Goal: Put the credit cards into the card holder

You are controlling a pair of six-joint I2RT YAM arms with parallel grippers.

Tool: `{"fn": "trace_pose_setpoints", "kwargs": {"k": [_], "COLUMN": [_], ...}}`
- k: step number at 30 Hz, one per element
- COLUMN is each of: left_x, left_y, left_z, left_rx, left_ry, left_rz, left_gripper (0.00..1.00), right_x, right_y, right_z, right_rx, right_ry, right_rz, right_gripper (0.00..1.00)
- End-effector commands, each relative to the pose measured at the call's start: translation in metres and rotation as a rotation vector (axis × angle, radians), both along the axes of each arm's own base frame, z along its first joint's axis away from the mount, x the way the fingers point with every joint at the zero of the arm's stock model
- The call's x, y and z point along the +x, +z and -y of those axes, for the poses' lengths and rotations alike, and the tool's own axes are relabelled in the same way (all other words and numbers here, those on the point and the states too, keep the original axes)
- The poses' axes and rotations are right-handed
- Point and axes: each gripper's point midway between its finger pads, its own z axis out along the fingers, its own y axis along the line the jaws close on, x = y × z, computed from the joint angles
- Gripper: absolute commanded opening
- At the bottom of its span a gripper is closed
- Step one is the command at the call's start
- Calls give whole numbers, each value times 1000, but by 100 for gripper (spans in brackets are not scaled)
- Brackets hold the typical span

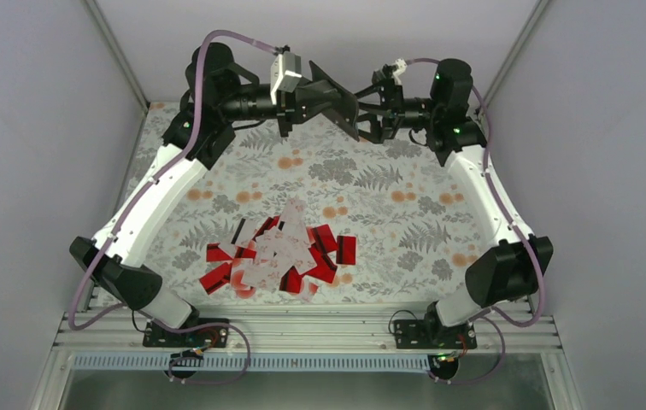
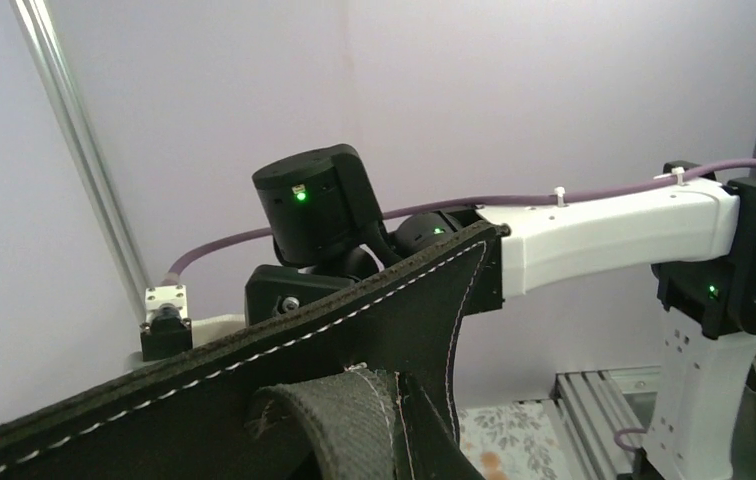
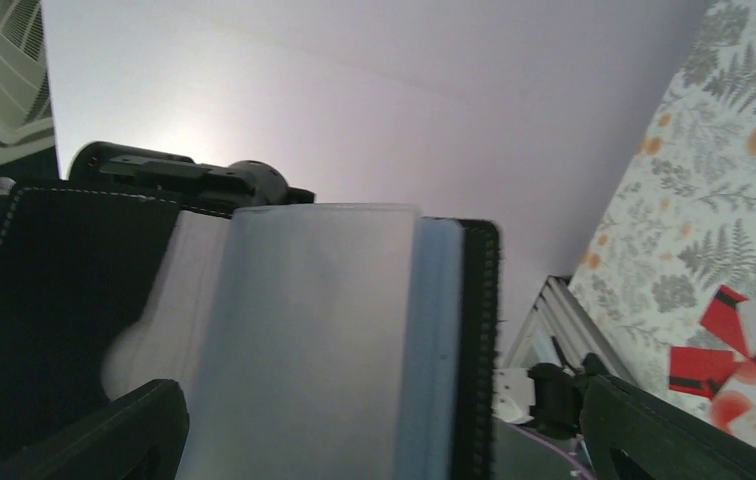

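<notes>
The credit cards [image 1: 281,252] lie in a loose red and white pile on the floral cloth near the front; a few of the cards [image 3: 744,350] show in the right wrist view. The black card holder [image 1: 337,101] hangs in the air at the back, between both arms. My left gripper [image 1: 318,96] is shut on its stitched black cover [image 2: 354,340], which hides the fingers in the left wrist view. My right gripper [image 3: 384,450] stands open, its fingers [image 3: 104,440] either side of the holder's pale blue-grey inside [image 3: 324,330], not pinching it.
A floral cloth [image 1: 405,179] covers the table. An aluminium rail [image 1: 302,329] runs along the near edge by the arm bases. White walls close in on three sides. The right arm's white link [image 2: 604,235] crosses the left wrist view.
</notes>
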Motion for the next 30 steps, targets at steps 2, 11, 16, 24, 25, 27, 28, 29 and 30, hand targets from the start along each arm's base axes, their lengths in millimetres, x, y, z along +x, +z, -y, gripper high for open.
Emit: {"fn": "trace_pose_setpoints", "kwargs": {"k": [2,11,16,24,25,27,28,29,30], "left_x": [-5,48,92,148,155,169,179,185,194], "left_y": [41,1,-63,-138,-149,-165,-177,-183,-192], "left_z": [-5,-1,13,39,45,58,64,68,72], "left_rx": [-71,-9,90,147,156,169,178,176,175], "left_ry": [-12,99,132,151,140,109,106,109,118], "left_rz": [154,115,-26,-164,-195,-252,-282,-293,-309], "left_gripper": [2,2,2,2,2,2,2,2,2], "right_x": [4,62,82,80,79,78,78,78,78], "right_y": [23,-60,-146,-206,-209,-216,-218,-219,-221], "right_z": [-7,19,73,120,122,126,128,132,136], "right_rx": [-3,-210,-435,-657,-660,-664,-667,-670,-675], "right_ry": [14,-274,-525,-679,-677,-670,-674,-679,-686], "right_rz": [-66,-159,-237,-247,-255,-269,-272,-274,-276], "right_gripper": [99,99,99,99,99,99,99,99,99]}}
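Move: Just to the left of the open right hand, about 3 cm away and 5 cm above its fingertips, hangs the card holder, level with it front to back. The left hand still grips this holder, whose middle lies some 3 cm to that hand's right, 2 cm ahead and 4 cm below. Far beneath both, the card pile is about 10 cm back, 19 cm left and 42 cm below the right hand. Backing away from the card holder, the wide-open right hand lifts slightly, then sinks about 22 cm while drawing some 12 cm right and 8 cm forward, its fingers tipping down and swinging clockwise. The left hand also rises a little first, then carries the holder forward and down, nearly 20 cm each and slightly right, keeping its pinch as the wrist tilts about 20 degrees. ##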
